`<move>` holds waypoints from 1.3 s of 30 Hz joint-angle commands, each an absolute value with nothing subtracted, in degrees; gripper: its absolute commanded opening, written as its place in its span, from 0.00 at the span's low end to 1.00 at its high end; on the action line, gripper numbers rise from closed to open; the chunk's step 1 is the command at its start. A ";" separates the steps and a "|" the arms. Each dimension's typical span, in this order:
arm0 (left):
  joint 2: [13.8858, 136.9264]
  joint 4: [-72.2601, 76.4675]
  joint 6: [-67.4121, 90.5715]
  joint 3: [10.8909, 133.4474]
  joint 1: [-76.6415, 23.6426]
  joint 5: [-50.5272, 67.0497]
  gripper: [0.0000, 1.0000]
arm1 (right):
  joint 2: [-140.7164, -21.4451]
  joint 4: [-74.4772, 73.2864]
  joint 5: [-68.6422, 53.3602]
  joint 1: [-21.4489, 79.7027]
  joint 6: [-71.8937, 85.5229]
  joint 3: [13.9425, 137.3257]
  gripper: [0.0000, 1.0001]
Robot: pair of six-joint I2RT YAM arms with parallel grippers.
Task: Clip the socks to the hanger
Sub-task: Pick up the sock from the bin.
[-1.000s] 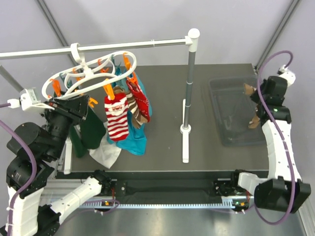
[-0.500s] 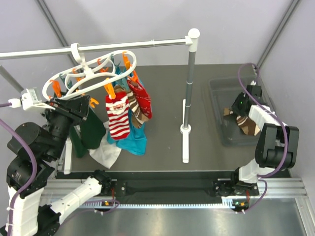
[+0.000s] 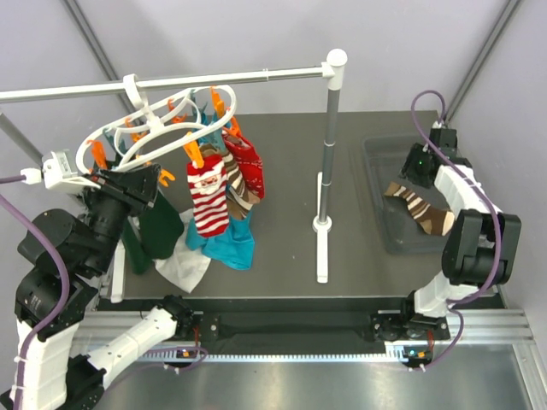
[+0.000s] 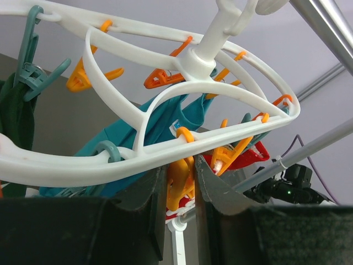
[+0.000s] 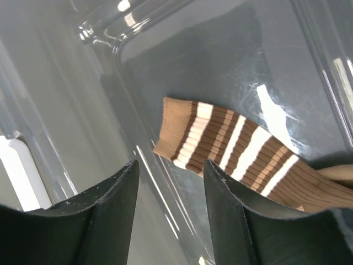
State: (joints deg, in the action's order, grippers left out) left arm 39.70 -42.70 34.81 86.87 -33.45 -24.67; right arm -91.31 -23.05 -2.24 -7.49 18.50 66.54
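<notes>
The white oval hanger (image 3: 141, 137) hangs from the rail at the left, with orange and teal clothespins dangling. Two red socks (image 3: 208, 201) and one brown striped sock (image 3: 240, 193) are clipped to it. My left gripper (image 3: 141, 182) reaches up under the ring and, in the left wrist view (image 4: 181, 168), is shut on an orange clothespin (image 4: 180, 185). Another brown striped sock (image 3: 420, 210) lies flat in the clear bin. My right gripper (image 3: 407, 178) hovers open just above its cuff, touching nothing; the right wrist view shows that sock (image 5: 237, 149) beyond the open fingers (image 5: 118, 193).
A long white rail (image 3: 214, 79) on a grey post (image 3: 329, 145) crosses the table. A teal garment (image 3: 229, 245), a dark green cloth (image 3: 160, 226) and a white cloth (image 3: 184, 269) hang below the hanger. The clear bin (image 3: 380, 149) sits at the right.
My right arm swung down into the bin with the brown sock, then opened; the sock now lies flat there. The left gripper kept its hold on the clothespin.
</notes>
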 commanded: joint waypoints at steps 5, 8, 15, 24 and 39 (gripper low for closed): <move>40.34 -42.71 34.89 86.75 -33.49 -23.47 0.00 | -100.36 -29.53 2.19 -5.98 16.70 76.38 0.50; 40.08 -42.98 34.98 86.84 -33.40 -23.55 0.00 | -102.48 -29.09 4.30 -4.49 16.44 76.38 0.48; 39.90 -43.33 34.98 87.01 -33.49 -23.38 0.00 | -107.05 -28.83 9.13 -2.73 16.53 75.50 0.45; 39.90 -43.51 35.16 86.75 -33.49 -23.55 0.00 | -110.38 -26.64 11.25 -2.02 16.79 73.04 0.33; 39.81 -43.86 35.33 87.01 -33.49 -23.29 0.00 | -94.27 -25.05 11.44 -1.85 17.84 66.98 0.00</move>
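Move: The brown-striped sock lies aslant on the bin floor, its middle about 5 cm back, 8 cm to the right and 10 cm below the right hand; its plain brown end is almost straight under that hand, some 1 cm ahead and 10 cm down. The bin's left wall stands about 8 cm to the hand's left, level with it fore and aft. From the left hand, the sock's middle is roughly 18 cm ahead, 66 cm right and 47 cm below. The sock's plain brown end is what the right hand goes down to: after a short reach forward of about 2 cm, it sinks some 9 cm onto it, easing slightly back as its fingers tip about 15 degrees steeper. Low down, the half-open fingers close almost fully and pinch the cloth near that end's edge, then the hand starts up and back by about 1 cm. ##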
